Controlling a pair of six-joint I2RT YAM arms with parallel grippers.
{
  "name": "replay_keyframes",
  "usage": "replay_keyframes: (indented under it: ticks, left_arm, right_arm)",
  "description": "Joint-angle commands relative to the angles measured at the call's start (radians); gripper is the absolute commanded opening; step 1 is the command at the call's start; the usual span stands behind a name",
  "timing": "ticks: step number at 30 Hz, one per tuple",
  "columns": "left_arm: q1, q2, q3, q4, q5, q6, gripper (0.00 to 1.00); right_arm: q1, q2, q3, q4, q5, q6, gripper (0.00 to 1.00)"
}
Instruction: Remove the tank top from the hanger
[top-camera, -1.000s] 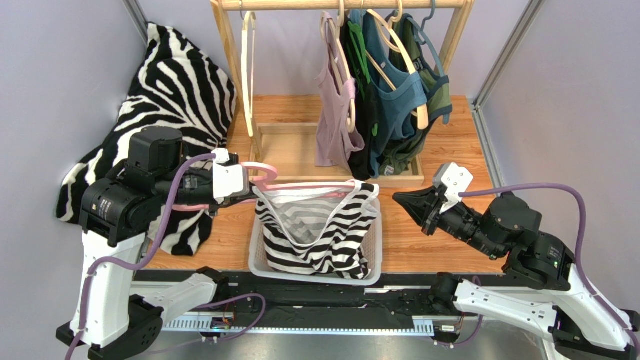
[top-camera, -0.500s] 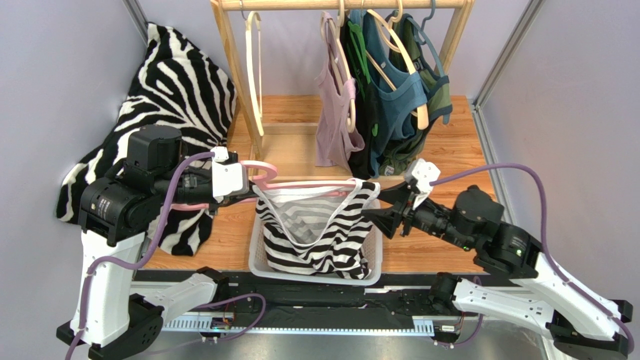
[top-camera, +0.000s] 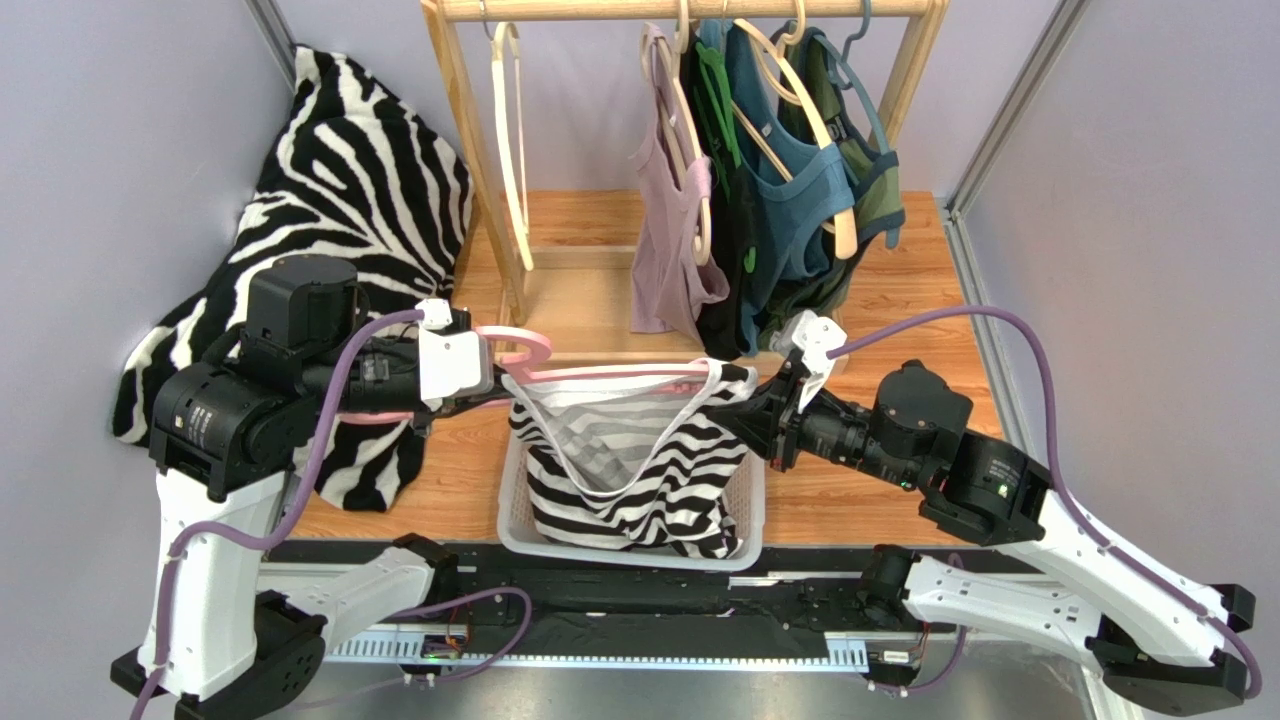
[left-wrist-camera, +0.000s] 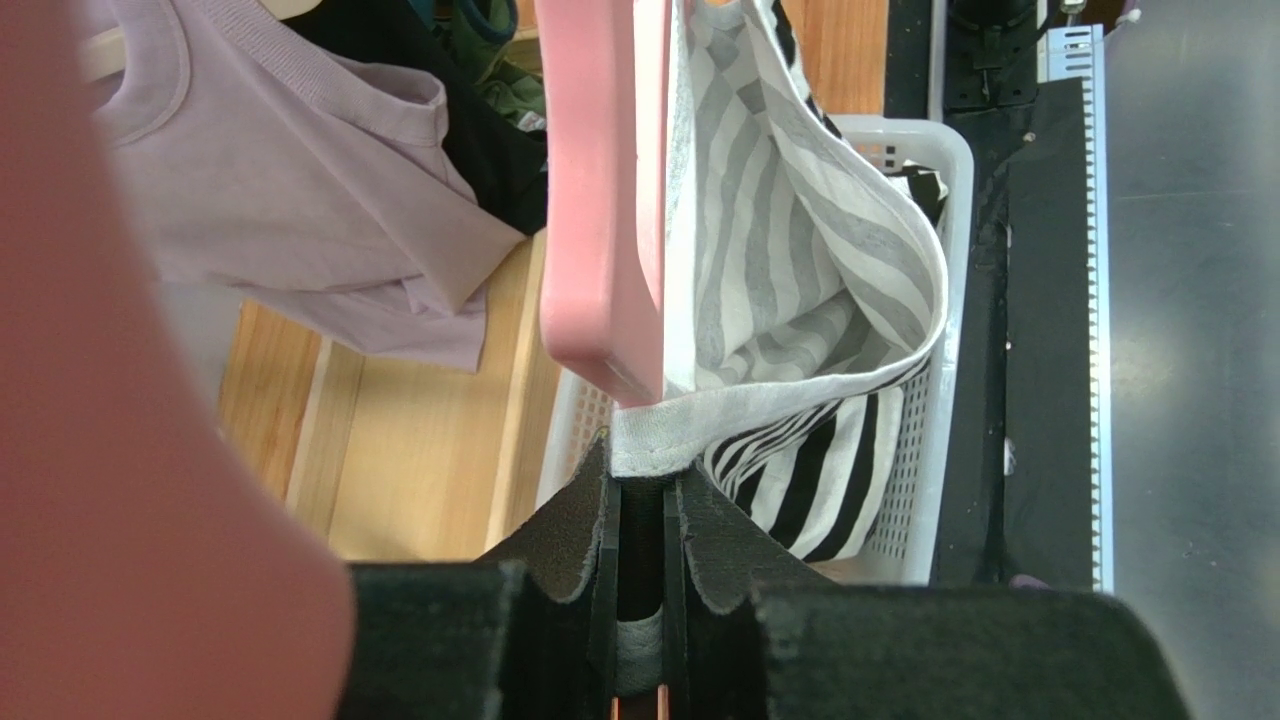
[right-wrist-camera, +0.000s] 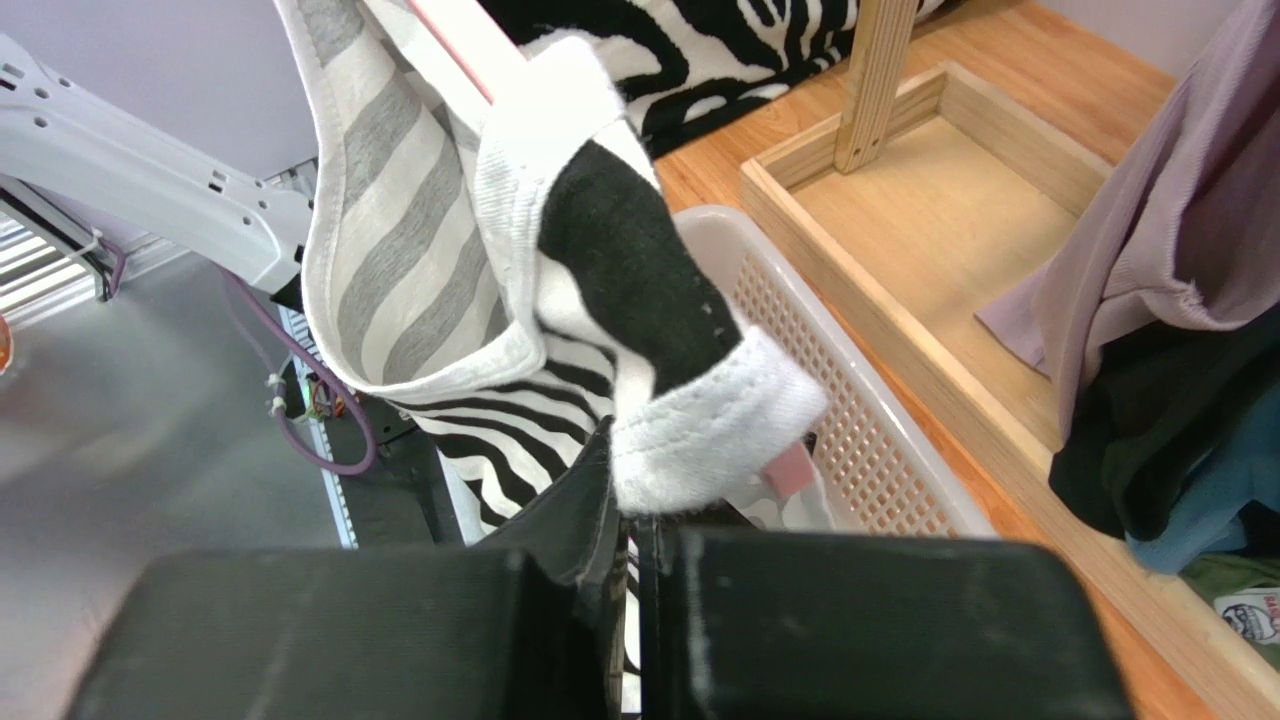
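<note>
The black-and-white striped tank top (top-camera: 631, 450) hangs on a pink hanger (top-camera: 526, 348) above a white basket. My left gripper (top-camera: 493, 381) holds the hanger near its middle. In the left wrist view the gripper (left-wrist-camera: 642, 468) is shut just below the hanger (left-wrist-camera: 601, 195), and the tank top's white hem (left-wrist-camera: 706, 428) is pinched between the pads. My right gripper (top-camera: 747, 408) is at the top's right shoulder. In the right wrist view this gripper (right-wrist-camera: 639, 518) is shut on the white strap hem (right-wrist-camera: 706, 443). The hanger's pink tip (right-wrist-camera: 787, 468) peeks out beside it.
The white mesh basket (top-camera: 751, 503) stands under the tank top at the table's near edge. Behind it a wooden rack (top-camera: 466, 135) carries a lilac top (top-camera: 661, 240) and dark and blue garments (top-camera: 781, 195). Zebra-print cloth (top-camera: 361, 165) lies at the left.
My right gripper swung left from open space beside the basket to the tank top's right shoulder and closed on the strap. The left arm and the hanger stayed put.
</note>
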Motion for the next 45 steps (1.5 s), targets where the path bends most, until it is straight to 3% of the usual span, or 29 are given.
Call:
replay_keyframes:
  ticks: [1,6,12,17,23,27,29,30,35,41,45]
  left_arm:
    - [-0.002,0.000,0.029,-0.180,0.038,-0.010,0.03]
    - [-0.002,0.000,0.029,-0.178,0.029,-0.012,0.03]
    - [-0.002,0.001,0.026,-0.183,0.028,-0.007,0.04]
    - [-0.002,0.003,0.041,-0.192,0.043,-0.005,0.04]
    - [-0.003,0.003,0.107,-0.165,0.028,-0.033,0.02]
    - [0.006,0.026,0.194,-0.036,-0.060,-0.122,0.01]
    - [0.007,0.051,0.220,-0.017,-0.083,-0.134,0.00]
    - [0.007,0.058,0.228,-0.022,-0.081,-0.130,0.00]
    - [0.007,0.088,0.155,-0.069,-0.041,-0.084,0.02]
    - [0.003,0.124,0.090,-0.153,0.034,0.010,0.03]
    - [-0.025,0.164,0.104,-0.218,0.071,0.042,0.05]
  right_arm:
    - [0.003,-0.045,0.021,0.021,-0.003,0.011,0.00]
    - [0.003,-0.099,0.061,-0.058,0.049,-0.009,0.00]
    - [0.003,-0.183,0.086,-0.084,0.295,-0.041,0.00]
    - [0.002,-0.145,0.097,-0.119,0.425,-0.058,0.00]
    - [-0.025,-0.053,0.057,-0.141,0.413,-0.087,0.00]
    - [-0.028,-0.012,0.044,-0.130,0.333,-0.102,0.01]
    - [-0.028,-0.002,0.052,-0.128,0.275,-0.135,0.09]
    - [-0.026,0.002,0.060,-0.136,0.255,-0.144,0.26]
    - [-0.028,-0.027,0.147,-0.268,0.184,-0.211,0.59]
    - [-0.028,-0.075,0.296,-0.337,0.150,-0.322,0.65]
    - [-0.028,0.003,0.383,-0.328,0.077,-0.380,0.64]
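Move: The striped tank top hangs on the pink hanger between the hands; the right fingertips already pinch its right shoulder strap. From the right hand the hanger's right end is about 4 cm ahead and 2 to the right, level with it; the basket's middle is roughly 6 cm back, 10 left and 25 below, the lilac top some 20 cm ahead and 3 left. From the left hand, which holds the hanger, that end is about 27 cm right, 2 ahead and 3 lower. The tank top's right strap is drawn outward by the right hand, about 8 cm to the right while rising 5, then swung forward and down around the hanger's end, wrist turning some 20 degrees clockwise. The fingers open low down, let go, and retreat back, right and up. The left hand keeps hanger and cloth gripped, lifting about 5 cm, then lowering again and carrying the hanger 4 cm forward. ##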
